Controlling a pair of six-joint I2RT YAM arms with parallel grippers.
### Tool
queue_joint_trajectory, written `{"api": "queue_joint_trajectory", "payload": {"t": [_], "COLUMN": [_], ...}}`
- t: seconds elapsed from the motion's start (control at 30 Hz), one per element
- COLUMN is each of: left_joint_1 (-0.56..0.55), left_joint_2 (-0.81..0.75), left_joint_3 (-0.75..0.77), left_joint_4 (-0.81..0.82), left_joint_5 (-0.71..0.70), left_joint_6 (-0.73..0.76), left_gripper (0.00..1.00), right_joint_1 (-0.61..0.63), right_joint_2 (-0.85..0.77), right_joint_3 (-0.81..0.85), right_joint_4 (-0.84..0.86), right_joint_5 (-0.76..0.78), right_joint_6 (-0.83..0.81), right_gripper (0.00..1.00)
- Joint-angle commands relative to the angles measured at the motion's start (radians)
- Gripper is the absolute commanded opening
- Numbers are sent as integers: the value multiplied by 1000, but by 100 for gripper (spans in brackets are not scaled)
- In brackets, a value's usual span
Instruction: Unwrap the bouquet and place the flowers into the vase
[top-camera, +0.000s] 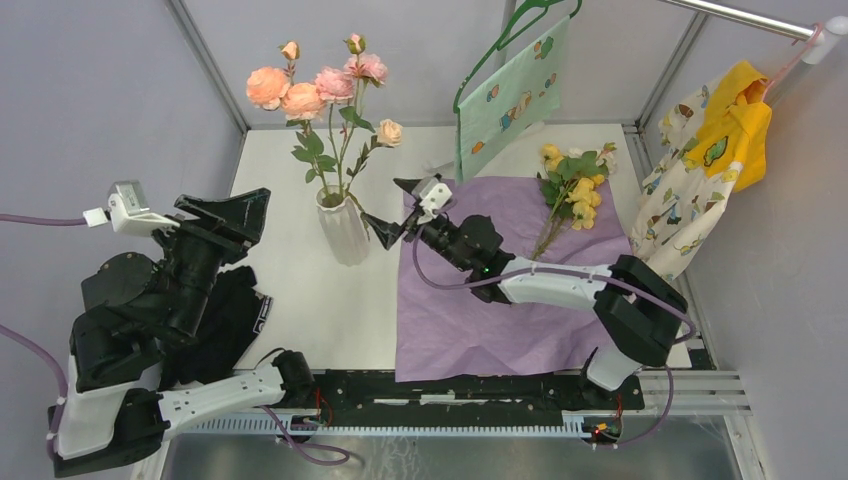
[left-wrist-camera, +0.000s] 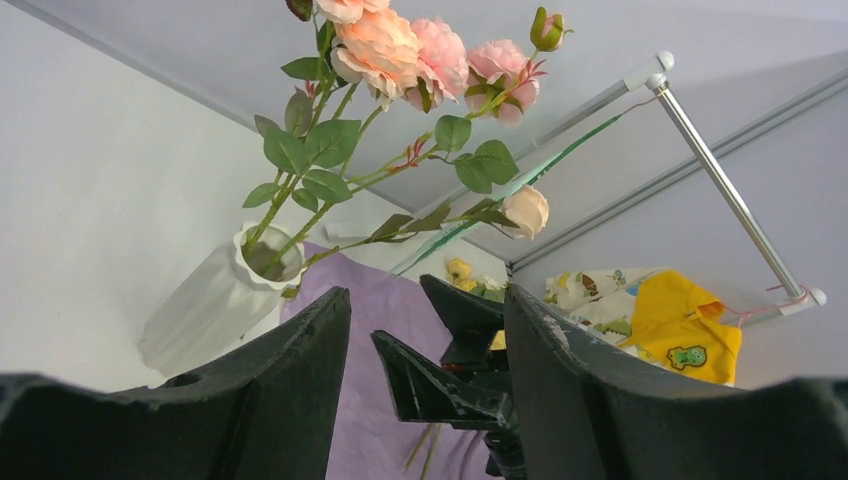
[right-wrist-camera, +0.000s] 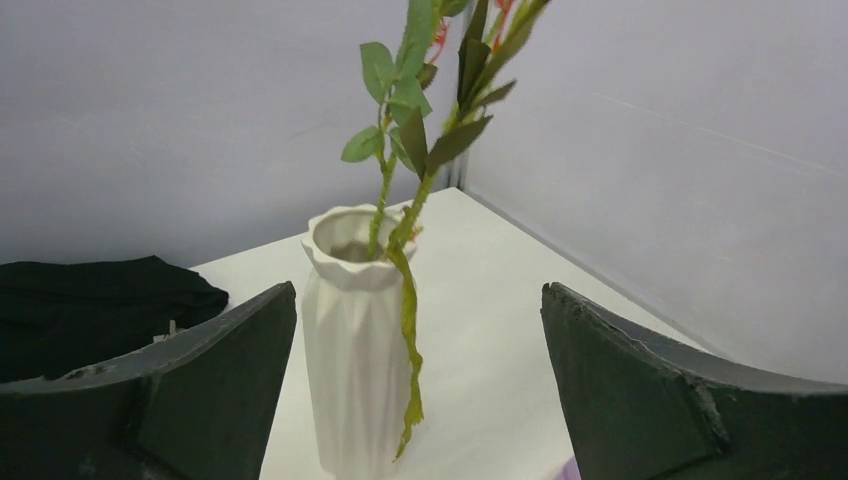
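Note:
The white ribbed vase (top-camera: 343, 230) stands left of centre and holds pink and peach flowers (top-camera: 318, 85) on leafy stems. A limp green strip (right-wrist-camera: 408, 330) hangs over its rim. The bouquet is undone: its purple paper (top-camera: 500, 300) lies flat on the table. A spray of yellow flowers (top-camera: 570, 195) rests on the paper's far right part. My right gripper (top-camera: 385, 203) hovers just right of the vase (right-wrist-camera: 350, 350), open and empty (right-wrist-camera: 420, 300). My left gripper (top-camera: 258, 222) is raised at the left, pointing towards the vase (left-wrist-camera: 205, 305), open with nothing held (left-wrist-camera: 430, 300).
A mint-green patterned cloth (top-camera: 510, 95) hangs on a hanger behind the paper. Yellow and patterned clothes (top-camera: 720, 150) hang from a rail (top-camera: 740, 15) at the right. A black cloth (top-camera: 230, 320) lies under my left arm. Grey walls enclose the table.

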Motion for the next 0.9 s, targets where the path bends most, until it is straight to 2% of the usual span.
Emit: {"api": "queue_joint_trajectory", "payload": {"t": [0.0,0.17,0.23,0.27,0.37,0.53,0.63,0.73,0.87], "left_joint_1": [1,2,2,2,1,2,2,1,3], "left_joint_2": [14,50,69,80,112,142,143,136,122], "left_joint_3": [-26,-72,-87,-91,-99,-121,-134,-143,-159], "left_joint_4": [51,59,67,68,82,128,142,141,142], "left_joint_5": [-36,-49,-46,-41,-25,29,47,50,55], "left_joint_6": [42,64,66,67,71,88,91,95,109], "left_gripper": [65,65,65,65,64,63,63,63,64], "right_joint_1": [-1,-18,-66,-110,-308,-547,-613,-646,-666], "right_joint_2": [-143,-286,-328,-341,-313,-159,-29,89,171], "right_joint_3": [-119,-225,-232,-215,-125,32,155,246,262], "right_joint_4": [30,-159,-284,-401,-700,-883,-975,-1040,-1068], "right_joint_5": [172,605,728,766,717,546,470,428,393], "right_joint_6": [7,-23,32,102,300,371,385,402,432], "right_gripper": [97,89,83,75,60,58,54,44,42]}}
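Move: The yellow flowers lie on the table about 20 cm ahead of the right gripper, 38 cm to its right and 28 cm below. The vase stands some 10 cm to that gripper's left and 4 cm ahead, its middle 18 cm lower; the purple wrapping's middle is about 26 cm right, 3 cm back and 29 cm down. From the left gripper the vase is roughly 17 cm ahead, 5 cm right and 35 cm below. Swing the empty right gripper away from the vase, fast, about 34 cm right, then increasingly forward some 19 cm and down towards the yellow flowers, turning it clockwise about 65 degrees, tipping its fingers down and narrowing them to under half open. Meanwhile ease the still-open left gripper right, down and slightly forward, closer to the vase, its left side rolling up a little. ##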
